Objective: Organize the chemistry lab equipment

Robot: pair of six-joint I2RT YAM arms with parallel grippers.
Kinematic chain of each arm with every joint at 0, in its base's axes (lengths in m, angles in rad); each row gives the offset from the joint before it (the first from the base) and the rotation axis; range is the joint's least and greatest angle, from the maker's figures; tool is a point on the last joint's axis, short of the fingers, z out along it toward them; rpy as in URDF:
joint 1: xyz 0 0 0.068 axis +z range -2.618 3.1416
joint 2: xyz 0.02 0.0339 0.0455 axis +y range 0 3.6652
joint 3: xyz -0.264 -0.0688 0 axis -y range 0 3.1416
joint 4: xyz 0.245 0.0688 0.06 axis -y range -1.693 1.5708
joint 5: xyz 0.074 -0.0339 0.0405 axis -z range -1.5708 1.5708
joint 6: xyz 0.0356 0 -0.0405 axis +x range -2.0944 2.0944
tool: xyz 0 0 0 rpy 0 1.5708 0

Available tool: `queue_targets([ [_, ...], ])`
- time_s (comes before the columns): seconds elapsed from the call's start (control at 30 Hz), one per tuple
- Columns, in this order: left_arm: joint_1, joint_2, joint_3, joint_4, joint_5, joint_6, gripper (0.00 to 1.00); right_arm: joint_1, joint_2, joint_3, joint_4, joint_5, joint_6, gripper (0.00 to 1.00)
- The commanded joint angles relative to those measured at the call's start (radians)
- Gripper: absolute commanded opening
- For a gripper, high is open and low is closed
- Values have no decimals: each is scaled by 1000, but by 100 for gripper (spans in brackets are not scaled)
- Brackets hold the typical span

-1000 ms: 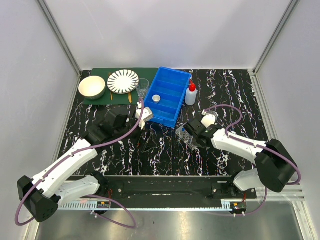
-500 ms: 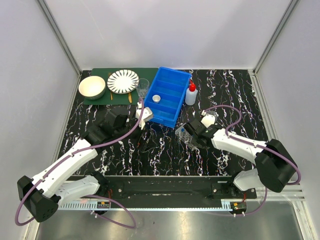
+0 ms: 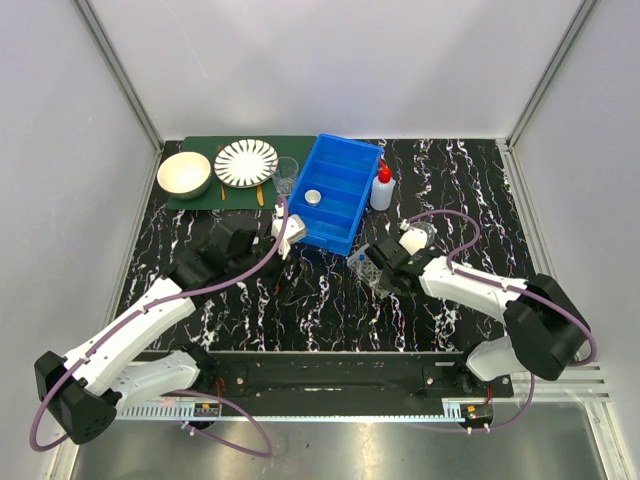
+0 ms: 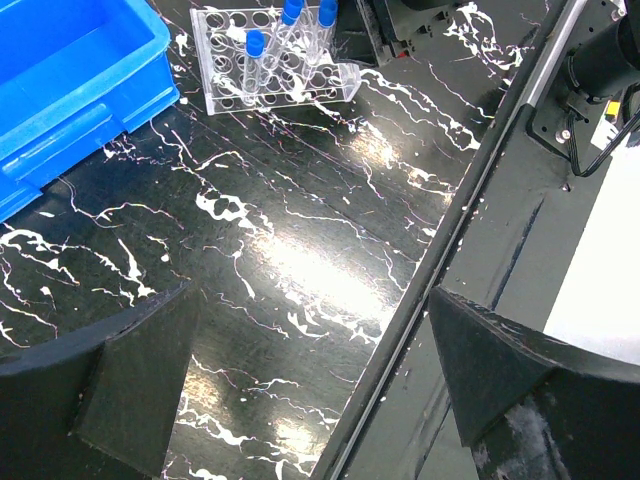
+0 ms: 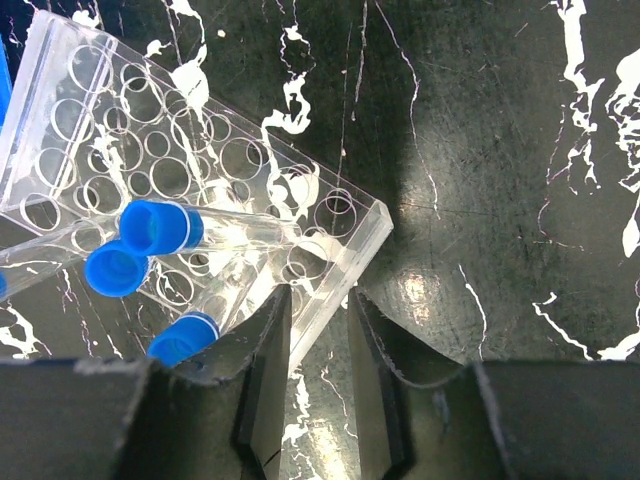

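Note:
The clear tube rack (image 3: pixel 366 266) stands on the black marbled table just right of the blue bin. My right gripper (image 3: pixel 383 272) is shut on the tube rack (image 5: pixel 200 170), and my right gripper's jaws (image 5: pixel 318 300) straddle its near edge wall. Four blue-capped tubes (image 5: pixel 155 228) lean in the rack. My left gripper (image 3: pixel 285 270) is open above bare table, and in its wrist view my left gripper (image 4: pixel 310 400) holds nothing, with the rack (image 4: pixel 270 65) far ahead. A white red-nozzled squeeze bottle (image 3: pixel 381 188), a small clear beaker (image 3: pixel 286 172) and a round lid (image 3: pixel 313 197) are at the back.
The blue compartmented bin (image 3: pixel 350 215) sits at the back centre with the lid inside. A striped plate (image 3: pixel 246 162) and a cream bowl (image 3: pixel 184 174) rest on a green mat (image 3: pixel 200 200) at the back left. The metal front rail (image 4: pixel 470 200) runs close to my left gripper.
My right gripper and the tube rack have shifted slightly left and away from me. The left arm has not moved.

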Motion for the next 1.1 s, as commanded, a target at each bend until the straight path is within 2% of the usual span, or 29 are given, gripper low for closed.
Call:
queue_targets([
  [0.0, -4, -22, -1, 26, 1, -7, 99, -3, 32, -10, 30, -10, 12, 33],
  [0.1, -4, -20, -1, 27, 1, -7, 99, -2, 29, -13, 30, -10, 14, 27],
  [0.27, -6, -20, -1, 26, -1, -5, 99, -2, 20, -16, 19, 1, 9, 9],
  [0.43, -6, -20, -1, 27, 1, -5, 99, -3, 6, -15, 2, 10, 9, 0],
  [1.07, -7, -25, -1, 24, 2, -5, 99, -3, -106, 14, -147, 92, 16, 0],
])
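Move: The near-right end wall of the clear tube rack already stands between the right hand's parted fingers; the rack's middle lies about 4 cm ahead, 4 cm to the left and 2 cm below. The blue-capped tubes lean in it some 4 cm left and 2 cm ahead of this hand, while the glass beaker stands roughly 13 cm ahead and 8 cm right. From the left hand the rack is about 17 cm right, 6 cm ahead and 17 cm below. The right hand stays almost in place while its fingers shut from about a third open and pinch the thin end wall of the tube rack. Keeping that pinch and barely turning the wrist, it then draws off slowly to the right, up and back, about 2 cm in all and gathering speed, away from the glass beaker and taking the gripped end of the rack along. ##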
